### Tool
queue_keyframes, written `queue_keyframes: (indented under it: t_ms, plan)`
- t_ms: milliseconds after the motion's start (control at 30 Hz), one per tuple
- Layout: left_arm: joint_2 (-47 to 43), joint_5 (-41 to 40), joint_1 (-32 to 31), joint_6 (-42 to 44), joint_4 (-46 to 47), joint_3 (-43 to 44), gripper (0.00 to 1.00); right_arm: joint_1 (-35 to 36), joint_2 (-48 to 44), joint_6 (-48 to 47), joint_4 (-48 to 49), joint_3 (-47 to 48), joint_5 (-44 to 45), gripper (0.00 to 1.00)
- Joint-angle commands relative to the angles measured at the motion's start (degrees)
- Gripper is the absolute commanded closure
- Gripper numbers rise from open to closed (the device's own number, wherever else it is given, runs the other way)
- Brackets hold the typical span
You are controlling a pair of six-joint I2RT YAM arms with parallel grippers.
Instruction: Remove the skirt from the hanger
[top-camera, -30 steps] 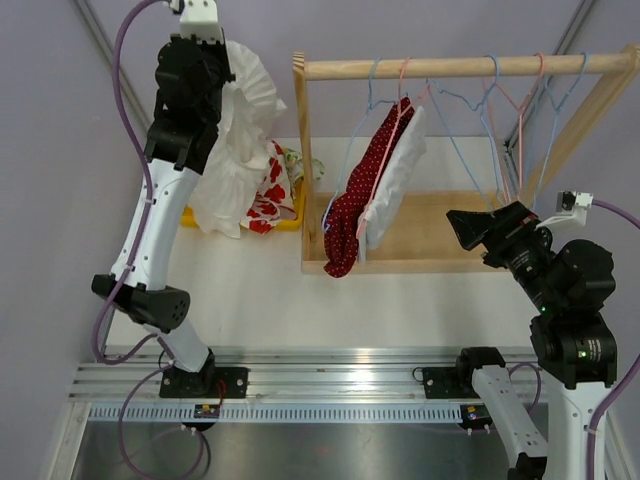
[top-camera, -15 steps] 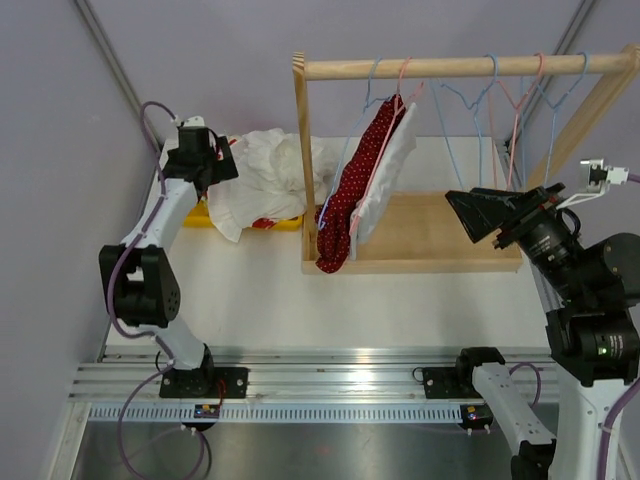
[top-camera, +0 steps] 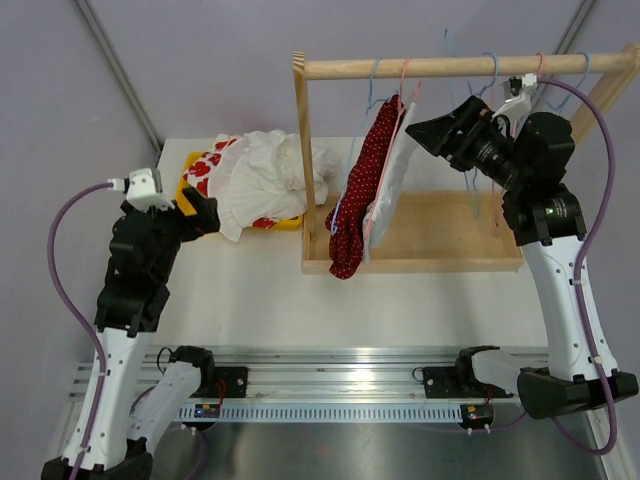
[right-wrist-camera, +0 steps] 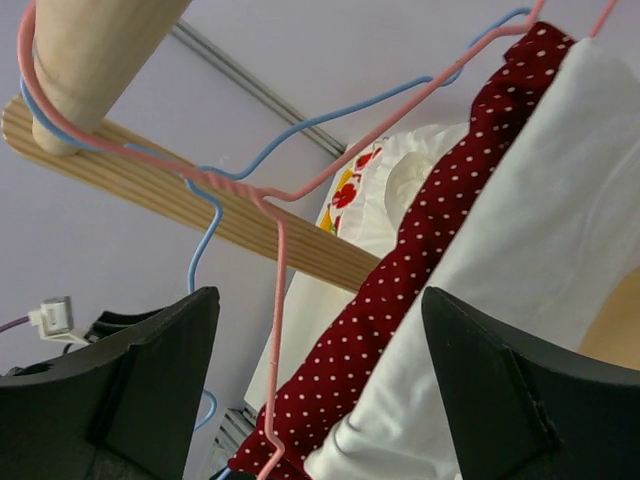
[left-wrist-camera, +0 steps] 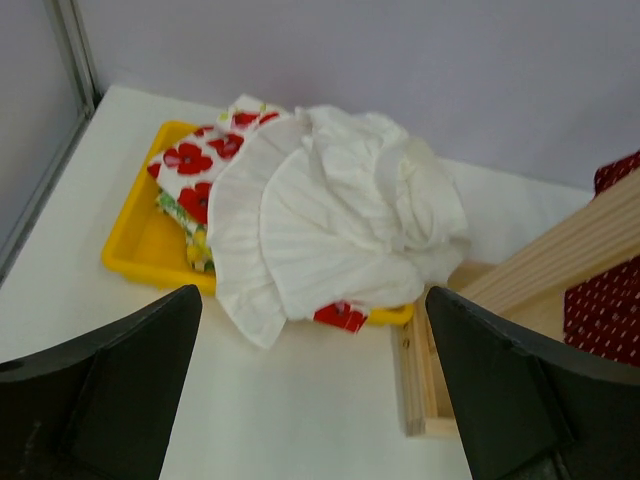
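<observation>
Two skirts hang on the wooden rack (top-camera: 460, 66): a red dotted skirt (top-camera: 365, 190) on a blue hanger (right-wrist-camera: 330, 115) and a white skirt (top-camera: 392, 180) on a pink hanger (right-wrist-camera: 280, 300). My right gripper (top-camera: 412, 128) is open, high up, just right of the white skirt's top. In the right wrist view the red dotted skirt (right-wrist-camera: 420, 270) and white skirt (right-wrist-camera: 520, 250) fill the gap of my right gripper (right-wrist-camera: 320, 300). My left gripper (top-camera: 205, 215) is open and holds nothing. In its wrist view the left gripper (left-wrist-camera: 311, 300) faces the tray.
A yellow tray (top-camera: 193, 165) at the back left holds a crumpled white skirt (top-camera: 265, 170) over red-flowered cloth (top-camera: 212, 160). Empty hangers (top-camera: 545, 70) hang on the rail's right end, behind my right arm. The rack's wooden base (top-camera: 440, 240) lies beyond the table's middle.
My left gripper lowered the white skirt onto the tray and let go, then the arm came up and back. My right arm rose and swung left to the hanging skirts.
</observation>
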Motion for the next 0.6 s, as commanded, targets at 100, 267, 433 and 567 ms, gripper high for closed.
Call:
queue_keyframes:
  t_ms: [100,267,433,567]
  plan:
    - [-7.3,3.3,-0.4,1.6,-12.4,-9.0,0.01,8.9,0.3,-2.2,2.6,2.3,7.0,0.13]
    - [-10.6,3.6,-1.5,1.1,-13.2,-10.7,0.01,12.3,1.4,-1.4,4.2,0.3,10.5,0.23]
    - [-9.3,5.2,-1.6,1.2,-12.8,-11.0,0.01,14.7,3.3,-1.1,4.5,0.0,12.4,0.31]
    - [-9.7,4.7,-1.6,1.4,-12.6,-11.0,0.01,15.7,4.2,-1.1,4.1,0.7,13.2,0.51]
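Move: The near shoulder wire of the pink hanger, with the last white skirt on it, is about 7 cm to the right hand's left, roughly 2 cm ahead and about 1 cm lower. From that hand, the white skirt's body hangs some 12 cm below, 3 cm ahead and 6 cm left, with the dark red dotted skirt about 4 cm beyond it to the left. The wooden rail is about 7 cm ahead, 5 cm left and 8 cm up. From the left hand, the pink hanger is some 40 cm right, 7 cm ahead and 8 cm higher. The right hand slides about 7 cm to the left, nearly level with a late sink of some 2 cm, its fingers still pointing forward and left, and brings the pink hanger's near shoulder wire between the finger pads as they close from wide open to about half, not yet gripping. Meanwhile the empty left hand sinks about 10 cm and draws back some 5 cm in front of the yellow basket, tipping its fingers down about 15 degrees, then holds there, wide open. ##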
